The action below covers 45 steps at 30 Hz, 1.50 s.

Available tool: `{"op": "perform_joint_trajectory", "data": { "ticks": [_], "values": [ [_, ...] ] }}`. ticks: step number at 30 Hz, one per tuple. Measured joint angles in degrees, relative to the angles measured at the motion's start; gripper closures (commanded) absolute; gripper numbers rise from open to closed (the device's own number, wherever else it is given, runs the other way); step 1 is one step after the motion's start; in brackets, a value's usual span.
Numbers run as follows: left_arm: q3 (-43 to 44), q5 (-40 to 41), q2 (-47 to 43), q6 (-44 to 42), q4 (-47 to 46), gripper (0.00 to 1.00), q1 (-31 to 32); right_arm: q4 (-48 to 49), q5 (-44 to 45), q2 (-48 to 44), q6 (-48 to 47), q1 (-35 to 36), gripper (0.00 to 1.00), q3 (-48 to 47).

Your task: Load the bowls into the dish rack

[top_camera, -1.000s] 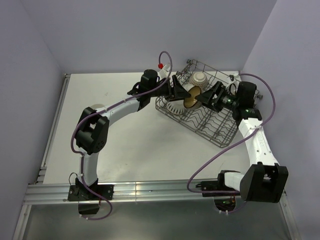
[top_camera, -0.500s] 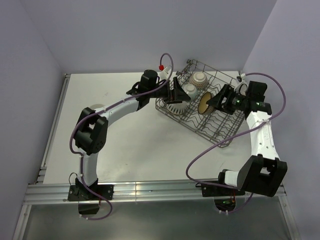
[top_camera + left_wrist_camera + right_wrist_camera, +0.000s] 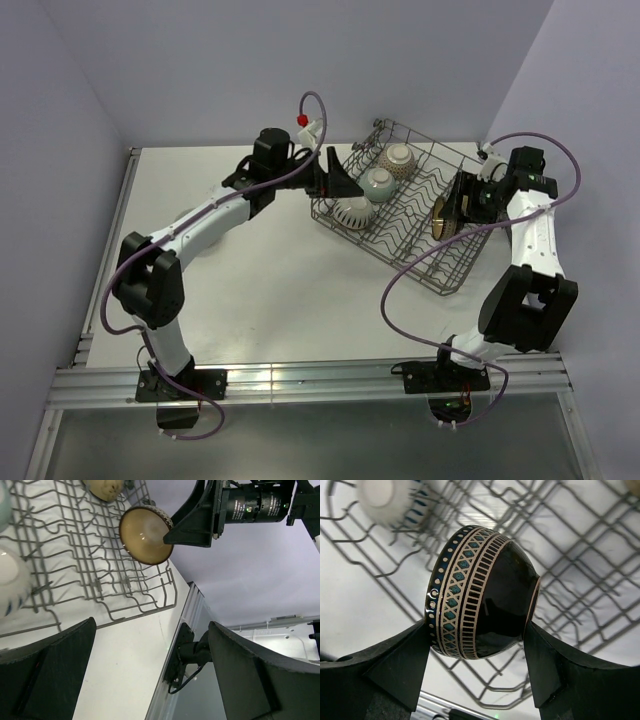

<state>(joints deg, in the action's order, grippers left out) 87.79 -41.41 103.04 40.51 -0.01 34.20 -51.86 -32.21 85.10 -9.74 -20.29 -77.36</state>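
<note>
My right gripper (image 3: pixel 455 205) is shut on the brown bowl with a tan inside (image 3: pixel 441 217) and holds it on edge over the right end of the grey wire dish rack (image 3: pixel 400 225). In the right wrist view the bowl's dark patterned outside (image 3: pixel 480 592) sits between my fingers, above the rack tines (image 3: pixel 580 540). The left wrist view shows its tan inside (image 3: pixel 145 535). My left gripper (image 3: pixel 340 180) is open and empty at the rack's left edge. Three bowls sit in the rack: a cream one (image 3: pixel 398 156), a pale teal one (image 3: pixel 379 183) and a white patterned one (image 3: pixel 350 211).
The rack lies diagonally at the back right of the white table (image 3: pixel 250 270), close to the right wall. An aluminium rail (image 3: pixel 300 380) runs along the near edge. The table edge and right arm base show in the left wrist view (image 3: pixel 195 650).
My right gripper has carried the brown bowl from the middle of the rack to its right end. My left gripper has let go of it and drawn back to the left.
</note>
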Motion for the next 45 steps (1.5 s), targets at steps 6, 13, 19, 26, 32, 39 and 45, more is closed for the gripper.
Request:
{"op": "perform_joint_trajectory", "data": {
  "ticks": [6,13,19,26,32,39,45],
  "values": [
    [-2.49,-0.9,-1.01,-0.31,0.35,0.01,-3.5,-0.9,6.08,3.21,-3.54,-0.22,1.0,-2.73],
    [-3.28,-1.07,-1.01,-0.22,0.68,0.01,-4.85,-1.95,11.85,7.1,-6.8,-0.22,1.0,-7.67],
    [-3.28,-1.31,-1.01,-0.39,0.92,0.01,-4.87,-2.03,16.59,9.33,-9.22,-0.2,1.0,-9.99],
    [-4.15,-1.49,-1.01,-0.35,0.79,0.01,-5.49,-0.9,21.77,11.74,-11.67,0.37,1.0,-10.82],
    [-4.35,-1.38,-1.01,-0.42,1.64,0.01,-6.27,1.25,26.32,11.82,-13.35,2.29,1.0,-10.78],
    [-4.35,-1.27,-1.01,-0.44,1.86,0.01,-6.49,4.9,31.63,11.93,-14.73,5.2,1.0,-9.4],
    [-4.55,-1.33,-1.01,-0.42,1.79,0.0,-6.91,8.07,35.5,12.37,-16.33,7.74,1.0,-6.6]
  ]
}}
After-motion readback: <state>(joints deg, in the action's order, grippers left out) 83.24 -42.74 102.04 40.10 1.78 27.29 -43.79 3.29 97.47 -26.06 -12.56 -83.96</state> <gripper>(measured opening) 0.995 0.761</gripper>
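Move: The right hand holds the dark patterned bowl above the dish rack; the free spot it is taken to, at the rack's right end, lies about 7 cm ahead, 9 cm to the right and some 12 cm below. The flowered bowl stands roughly 15 cm ahead and 8 cm to the right, the green bowl 15 cm ahead and 20 cm to the left, at similar depth. From the left hand that free spot is some 36 cm right, 7 cm ahead and 22 cm lower. Keeping the dark patterned bowl pinched between its fingers, the right hand carries it some 9 cm right and steadily forward (about 5 cm) towards the rack's right end, near the flowered bowl, sinking about 4 cm in all with a clearer drop at the end, while the wrist rolls about 40 degrees so that the fingers swing from forward-left-down to forward-down, slightly right. Meanwhile the empty left hand, fingers still wide open, draws about 5 cm left, with a little forward and down, away from the carried bowl and off the rack's left end. ##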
